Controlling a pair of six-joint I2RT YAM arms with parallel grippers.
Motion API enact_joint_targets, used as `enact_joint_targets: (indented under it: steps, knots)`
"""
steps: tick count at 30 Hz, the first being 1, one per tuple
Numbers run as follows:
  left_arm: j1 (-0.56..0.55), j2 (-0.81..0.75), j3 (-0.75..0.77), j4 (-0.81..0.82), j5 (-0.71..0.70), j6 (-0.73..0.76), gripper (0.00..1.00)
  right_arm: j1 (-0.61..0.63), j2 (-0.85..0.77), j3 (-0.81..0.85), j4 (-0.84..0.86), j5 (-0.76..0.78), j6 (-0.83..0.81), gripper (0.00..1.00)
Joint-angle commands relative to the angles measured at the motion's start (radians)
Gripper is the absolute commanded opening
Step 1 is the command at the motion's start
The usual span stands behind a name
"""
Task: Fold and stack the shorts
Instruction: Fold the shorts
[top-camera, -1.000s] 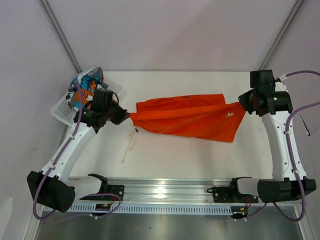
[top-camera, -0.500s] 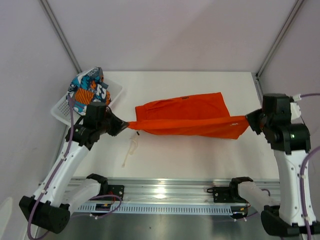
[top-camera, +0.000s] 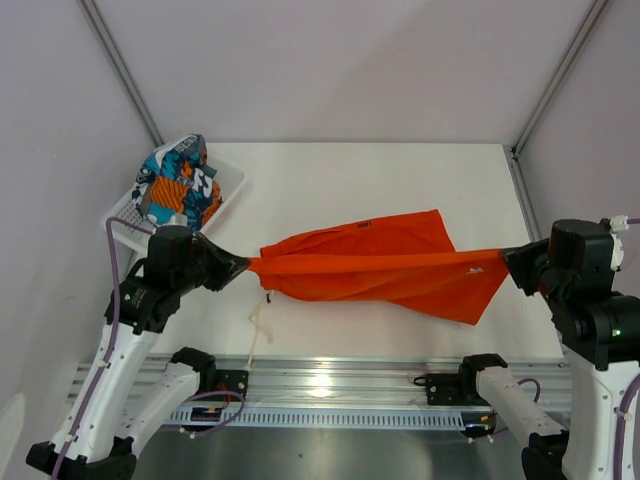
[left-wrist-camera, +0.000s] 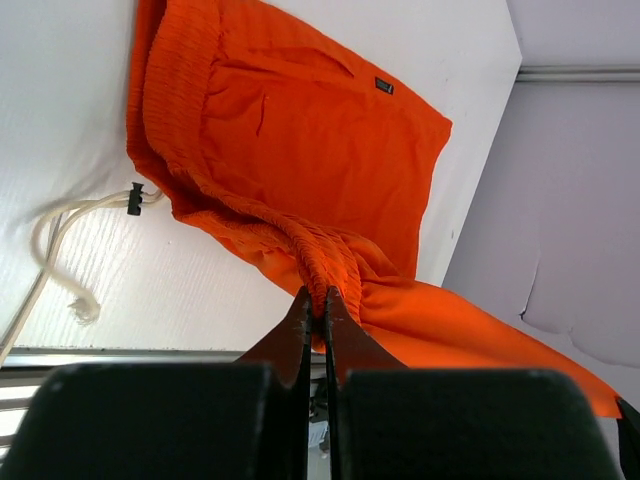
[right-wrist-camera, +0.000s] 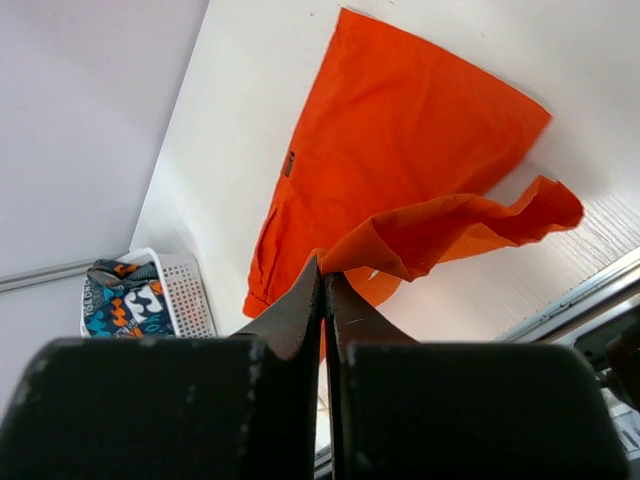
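Note:
The orange shorts (top-camera: 375, 262) hang stretched between my two grippers above the white table (top-camera: 330, 175). My left gripper (top-camera: 245, 265) is shut on the bunched elastic waistband (left-wrist-camera: 325, 265). My right gripper (top-camera: 508, 256) is shut on a leg hem (right-wrist-camera: 400, 240) at the other end. The far half of the shorts (left-wrist-camera: 310, 110) lies on the table. Their white drawstring (top-camera: 258, 325) trails down toward the table's front edge. The patterned shorts (top-camera: 178, 180) sit bunched in the white mesh basket (top-camera: 228, 178) at the back left.
The basket (right-wrist-camera: 185, 290) stands at the table's left edge, just behind my left arm. A metal rail (top-camera: 330, 385) with both arm bases runs along the front. Grey walls enclose the table at the back and both sides.
Both grippers have pulled toward the front of the table, dragging the orange shorts nearer and stretching them taut. The drawstring slid forward with them.

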Motion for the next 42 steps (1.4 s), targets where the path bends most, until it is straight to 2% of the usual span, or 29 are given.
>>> enact_joint_targets:
  steps: [1, 9, 21, 30, 42]
  knots:
    - [0.007, 0.021, 0.000, -0.031, -0.082, 0.024, 0.00, -0.009, 0.041, 0.057, -0.052, 0.096, -0.017, 0.00]
    - [0.015, 0.125, 0.034, -0.028, -0.158, 0.058, 0.00, -0.009, 0.199, 0.079, 0.045, 0.090, -0.061, 0.00]
    - [0.125, 0.351, 0.095, 0.074, -0.115, 0.103, 0.00, -0.021, 0.414, 0.031, 0.206, 0.102, -0.078, 0.00]
    - [0.133, 0.518, 0.180, 0.143, -0.115, 0.121, 0.00, -0.086, 0.532, 0.025, 0.355, 0.067, -0.100, 0.00]
    - [0.176, 0.836, 0.339, 0.213, -0.082, 0.135, 0.00, -0.131, 0.813, 0.053, 0.532, 0.006, -0.112, 0.00]
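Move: The left hand holds its end of the raised edge. The far left corner of the lying shorts is some 15 cm ahead, level sideways and about 23 cm below. The basket's middle is 22 cm ahead and 21 cm left; the drawstring hangs nearly beneath. From the right hand, the far right corner is roughly 29 cm ahead, 2 cm left and 34 cm below, with the black label 25 cm ahead and 20 cm left. Both shut grippers keep their pinch on the two ends of the stretched shorts edge and carry it forward over the lying layer, sinking as they go. The right hand goes about 21 cm forward and 13 cm down, the left some 15 cm forward and 7 cm down, each towards its far corner. The fingers tip further down, 15 to 20 degrees. ##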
